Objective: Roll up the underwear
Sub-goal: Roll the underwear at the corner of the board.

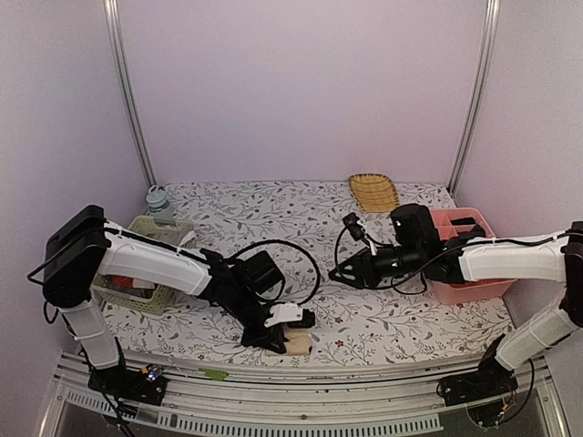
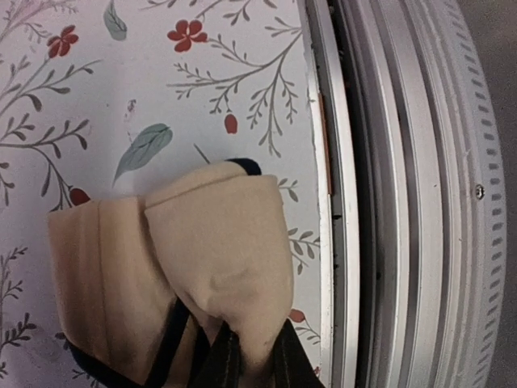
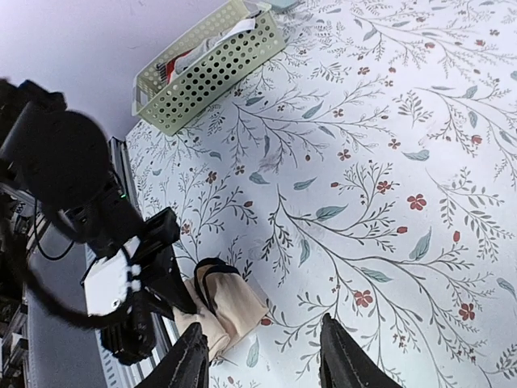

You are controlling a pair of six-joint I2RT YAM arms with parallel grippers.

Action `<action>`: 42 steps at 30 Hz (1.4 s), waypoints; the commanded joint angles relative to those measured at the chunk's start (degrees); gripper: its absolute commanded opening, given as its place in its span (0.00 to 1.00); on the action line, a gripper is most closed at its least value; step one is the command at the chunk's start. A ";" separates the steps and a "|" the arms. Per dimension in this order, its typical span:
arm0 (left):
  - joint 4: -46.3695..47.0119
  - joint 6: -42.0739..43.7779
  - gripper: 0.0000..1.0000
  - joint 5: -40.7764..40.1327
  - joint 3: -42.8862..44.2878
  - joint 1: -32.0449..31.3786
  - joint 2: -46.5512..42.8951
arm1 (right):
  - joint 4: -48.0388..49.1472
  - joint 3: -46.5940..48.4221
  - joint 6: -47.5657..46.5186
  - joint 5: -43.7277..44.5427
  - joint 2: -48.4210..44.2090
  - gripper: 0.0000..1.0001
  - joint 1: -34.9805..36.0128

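Note:
Beige underwear (image 1: 297,344) with black edging lies folded into a bundle near the table's front edge. My left gripper (image 1: 284,328) is shut on it. In the left wrist view the black fingers (image 2: 222,364) pinch a fold of the underwear (image 2: 218,250) between them. My right gripper (image 1: 339,273) hovers above the table's middle, apart from the cloth, open with nothing in it. Its view looks down on the underwear (image 3: 230,303) and on the left gripper (image 3: 137,275), with its own fingertips (image 3: 339,360) spread wide.
A perforated basket (image 1: 150,264) holding more clothes stands at the left, with a small bottle (image 1: 159,202) behind it. At the right is a pink bin (image 1: 469,259), and a yellow woven tray (image 1: 373,191) lies at the back. The metal front rail (image 2: 388,194) runs just beside the underwear.

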 commanded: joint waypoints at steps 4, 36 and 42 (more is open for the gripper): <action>-9.79 -2.56 0.00 9.96 3.57 5.63 8.83 | -4.47 -4.50 -4.36 15.68 -10.30 0.47 10.66; -12.75 -0.83 0.00 6.87 10.42 9.74 20.40 | -10.71 10.54 -24.49 14.87 23.72 0.19 25.11; -11.73 -2.46 0.20 4.78 10.04 10.83 16.82 | -13.05 9.86 -24.01 13.71 23.02 0.00 25.09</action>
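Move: The left hand already pinches the near left part of the folded underwear; the underwear's middle lies about 3 cm ahead and 3 cm right of it, roughly 1 cm below, with the board's near edge about 4 cm straight back and 2 cm below. The right hand hangs empty: the underwear is about 9 cm back, 10 cm left and 13 cm below it, and the left gripper some 11 cm back, 13 cm left and 12 cm lower. Back towards the base first, rising slightly, then down about 12 cm and left, the right hand comes in beside the left gripper, its half-open fingers tipping down and swinging counter-clockwise, then closes on the underwear's near right part. The left hand keeps its pinch almost in place, tilting nearly 30 degrees so its fingertips point more towards the base. ##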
